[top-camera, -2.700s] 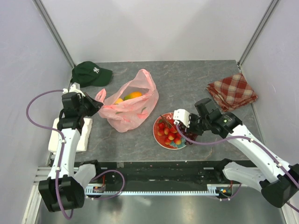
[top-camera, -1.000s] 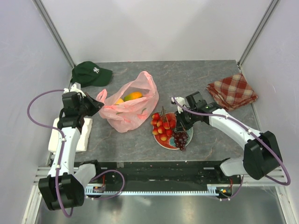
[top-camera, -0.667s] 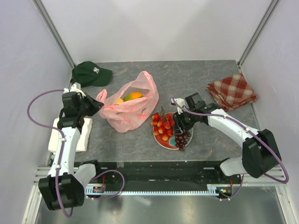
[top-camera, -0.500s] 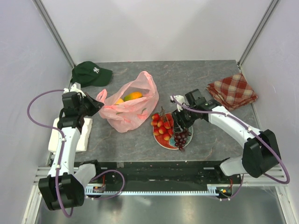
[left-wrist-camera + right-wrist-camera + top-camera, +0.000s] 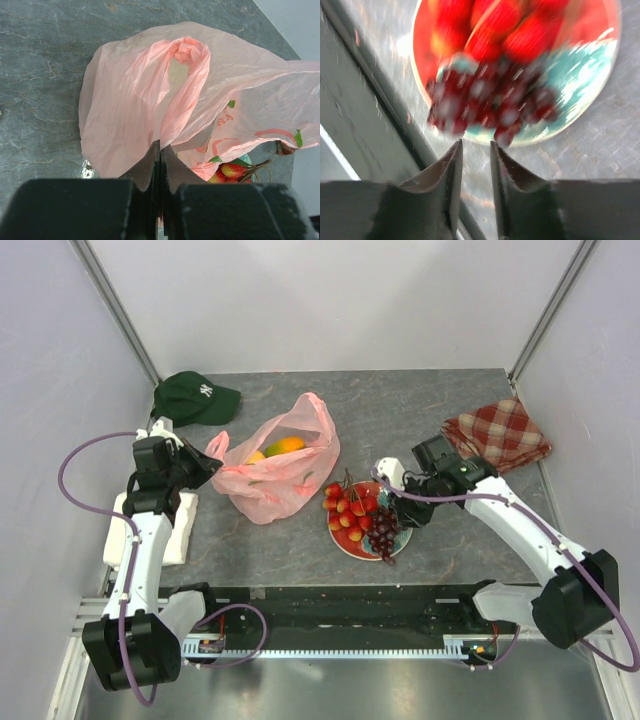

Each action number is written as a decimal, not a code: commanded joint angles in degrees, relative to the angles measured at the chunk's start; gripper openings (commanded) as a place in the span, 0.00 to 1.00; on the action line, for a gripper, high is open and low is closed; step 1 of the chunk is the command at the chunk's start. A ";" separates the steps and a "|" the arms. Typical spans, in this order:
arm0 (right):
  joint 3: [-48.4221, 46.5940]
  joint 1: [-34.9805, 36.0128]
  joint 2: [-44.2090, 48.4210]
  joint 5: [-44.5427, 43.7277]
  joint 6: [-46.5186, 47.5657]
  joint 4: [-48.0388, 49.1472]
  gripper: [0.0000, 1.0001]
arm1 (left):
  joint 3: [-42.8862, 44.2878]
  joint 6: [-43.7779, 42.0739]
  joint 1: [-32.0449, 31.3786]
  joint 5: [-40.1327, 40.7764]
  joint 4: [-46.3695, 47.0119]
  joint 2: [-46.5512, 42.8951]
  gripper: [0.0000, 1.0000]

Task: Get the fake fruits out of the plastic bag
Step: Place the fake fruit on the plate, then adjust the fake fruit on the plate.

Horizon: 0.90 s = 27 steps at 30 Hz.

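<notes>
The pink plastic bag (image 5: 272, 475) lies crumpled left of centre, with an orange-yellow fruit (image 5: 289, 444) and a yellow one (image 5: 255, 456) showing in its mouth. My left gripper (image 5: 211, 462) is shut on the bag's thin film (image 5: 150, 100) by a handle loop. Red berries (image 5: 348, 508) and a dark grape bunch (image 5: 385, 531) lie on the red plate (image 5: 347, 543). Just right of the grapes, my right gripper (image 5: 398, 512) is open a little. In the right wrist view its fingertips (image 5: 457, 146) are short of the grapes (image 5: 485, 102), with nothing between them.
A dark green cap (image 5: 195, 398) sits at the back left and a red-checked folded cloth (image 5: 497, 435) at the back right. A white block (image 5: 186, 525) lies under my left arm. The black rail (image 5: 330, 605) runs along the near edge, close to the plate.
My right gripper has opened off the grape bunch, which now lies on the plate, and has drawn back to the right. The left arm and the bag have stayed still.
</notes>
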<state>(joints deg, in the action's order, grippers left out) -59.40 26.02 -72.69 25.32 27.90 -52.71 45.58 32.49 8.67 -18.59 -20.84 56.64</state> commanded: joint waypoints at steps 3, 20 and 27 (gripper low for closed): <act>4.02 0.17 2.64 0.69 17.69 -5.65 0.08 | 0.56 -0.67 0.39 -1.71 1.77 -0.57 0.04; 10.17 13.26 -5.80 -1.06 35.47 -0.56 0.07 | 0.82 -1.64 1.35 -1.19 1.59 -1.53 0.04; 11.05 17.30 -6.68 -0.54 30.56 5.14 0.10 | 0.74 -1.64 1.88 -1.45 1.50 -1.53 0.04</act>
<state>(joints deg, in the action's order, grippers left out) -48.64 41.47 -78.76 23.42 60.64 -52.49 45.58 32.49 10.02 -18.63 -20.84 56.34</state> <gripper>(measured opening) 0.090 0.051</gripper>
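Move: The middle of the grapes lies about 4 cm left of the right hand, 3 cm back and some 10 cm below. Their near end juts over the plate's near rim, roughly 7 cm back and 1 cm left of it. The plate's centre is about 5 cm to its left, level fore and aft; the red fruits are some 9 cm left and 2 cm ahead. From the left hand, the grapes lie about 33 cm right, 12 cm back and 16 cm below. Down and back, some 8 cm lower and 6 cm nearer the base, the right hand sinks towards the grapes' near end at the plate rim, swinging a little right and then left again. The empty fingers shut early on the way, and the wrist turns about 45 degrees counter-clockwise, bringing the closed tips beside the outermost grape; contact can't be made out. ##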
